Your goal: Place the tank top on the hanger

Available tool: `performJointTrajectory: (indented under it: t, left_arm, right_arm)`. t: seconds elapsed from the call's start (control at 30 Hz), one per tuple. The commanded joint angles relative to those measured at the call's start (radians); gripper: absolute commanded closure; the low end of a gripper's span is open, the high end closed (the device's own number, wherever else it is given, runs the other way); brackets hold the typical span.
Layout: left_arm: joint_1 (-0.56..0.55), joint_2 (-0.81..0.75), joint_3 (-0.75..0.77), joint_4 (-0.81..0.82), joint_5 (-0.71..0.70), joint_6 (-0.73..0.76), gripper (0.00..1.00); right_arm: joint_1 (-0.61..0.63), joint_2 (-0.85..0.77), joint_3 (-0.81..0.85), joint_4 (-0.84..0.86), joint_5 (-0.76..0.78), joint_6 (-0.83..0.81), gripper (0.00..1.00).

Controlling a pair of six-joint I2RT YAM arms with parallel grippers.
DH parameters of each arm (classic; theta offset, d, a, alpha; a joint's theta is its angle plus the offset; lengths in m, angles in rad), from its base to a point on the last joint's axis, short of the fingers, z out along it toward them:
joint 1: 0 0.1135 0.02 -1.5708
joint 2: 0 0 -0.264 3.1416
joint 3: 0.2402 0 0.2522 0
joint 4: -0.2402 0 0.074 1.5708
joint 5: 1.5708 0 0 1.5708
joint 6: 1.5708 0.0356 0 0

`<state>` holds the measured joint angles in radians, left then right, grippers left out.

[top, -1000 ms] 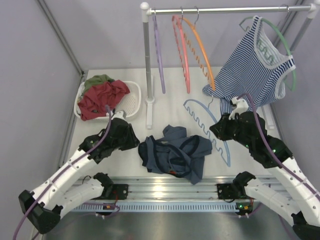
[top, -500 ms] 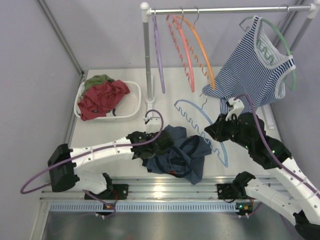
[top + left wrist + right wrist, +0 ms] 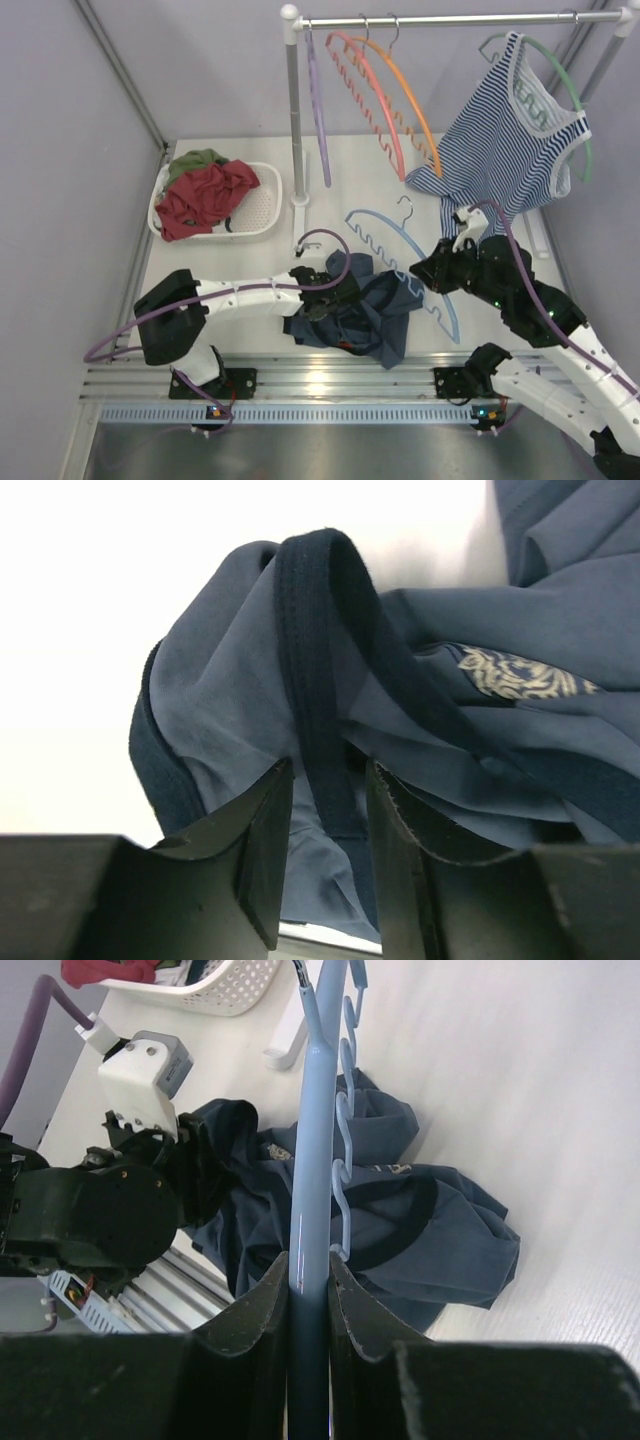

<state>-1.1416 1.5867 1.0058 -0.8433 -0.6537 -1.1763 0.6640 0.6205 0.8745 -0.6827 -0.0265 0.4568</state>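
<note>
The navy tank top [image 3: 365,312] lies crumpled on the white table near the front edge. My left gripper [image 3: 325,298] reaches in from the left to its left edge. In the left wrist view the jaws [image 3: 328,770] stand close together on a dark strap of the tank top [image 3: 220,680]. My right gripper [image 3: 432,272] is shut on the light-blue hanger [image 3: 398,224] and holds it just right of the garment. In the right wrist view the hanger [image 3: 315,1140] runs straight out from the gripper [image 3: 308,1265], over the tank top [image 3: 440,1220].
A white basket [image 3: 262,200] with red and green garments stands at the back left. The rack pole [image 3: 293,120] rises behind the tank top. Purple [image 3: 318,110], pink [image 3: 375,110] and orange hangers [image 3: 405,90] hang from it, and a striped tank top [image 3: 510,130] hangs on a green hanger.
My left arm moved a little right and down to the tank top and is closing on its strap. My right gripper carried the hanger a little left and toward the front. The hanging hangers sway.
</note>
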Motion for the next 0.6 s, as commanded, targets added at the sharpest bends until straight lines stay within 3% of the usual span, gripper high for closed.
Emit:
performJointTrajectory:
  t: [0.0,0.13,0.17,0.33,0.57]
  left_arm:
    - [0.008,-0.001,-0.024,0.01,-0.046,-0.017,0.6]
    - [0.022,-0.007,-0.049,0.049,-0.032,0.009,0.71]
    - [0.028,-0.011,-0.053,0.052,-0.026,0.009,0.79]
    - [0.036,-0.071,-0.068,0.059,-0.017,0.043,0.98]
    - [0.039,-0.227,-0.076,0.015,0.012,0.067,1.0]
  right_arm:
    - [0.009,-0.033,0.003,0.052,-0.019,-0.001,1.0]
    - [0.011,-0.048,0.001,0.043,-0.039,-0.006,1.0]
    - [0.011,-0.051,0.001,0.043,-0.055,-0.009,1.0]
    - [0.011,-0.067,0.009,0.022,-0.104,-0.023,1.0]
    - [0.011,-0.08,0.026,-0.043,-0.257,-0.053,1.0]
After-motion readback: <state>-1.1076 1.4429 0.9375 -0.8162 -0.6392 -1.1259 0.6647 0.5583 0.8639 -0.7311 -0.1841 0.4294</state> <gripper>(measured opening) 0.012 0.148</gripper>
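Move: My left hand hovers open just over the tank top's left strap, about 2 cm below me and 1 cm ahead and left; the main heap lies some 8 cm right and 2 cm back. The blue hanger's middle is about 19 cm to the right, level front to back and roughly 18 cm higher. The rack foot is some 20 cm ahead, 3 cm left. From my right hand, already gripping the hanger, the tank top lies about 14 cm left, 1 cm back and 21 cm below. With my left hand I slide about 2 cm left while sinking a little over 1 cm, shutting my fingers to pinch the strap at the tank top's left end, then lift some 3 cm. Meanwhile my right hand keeps its grip on the hanger, draws it back about 3 cm and turns it some 10 degrees counter-clockwise, swinging its far end left towards the tank top's upper edge. ##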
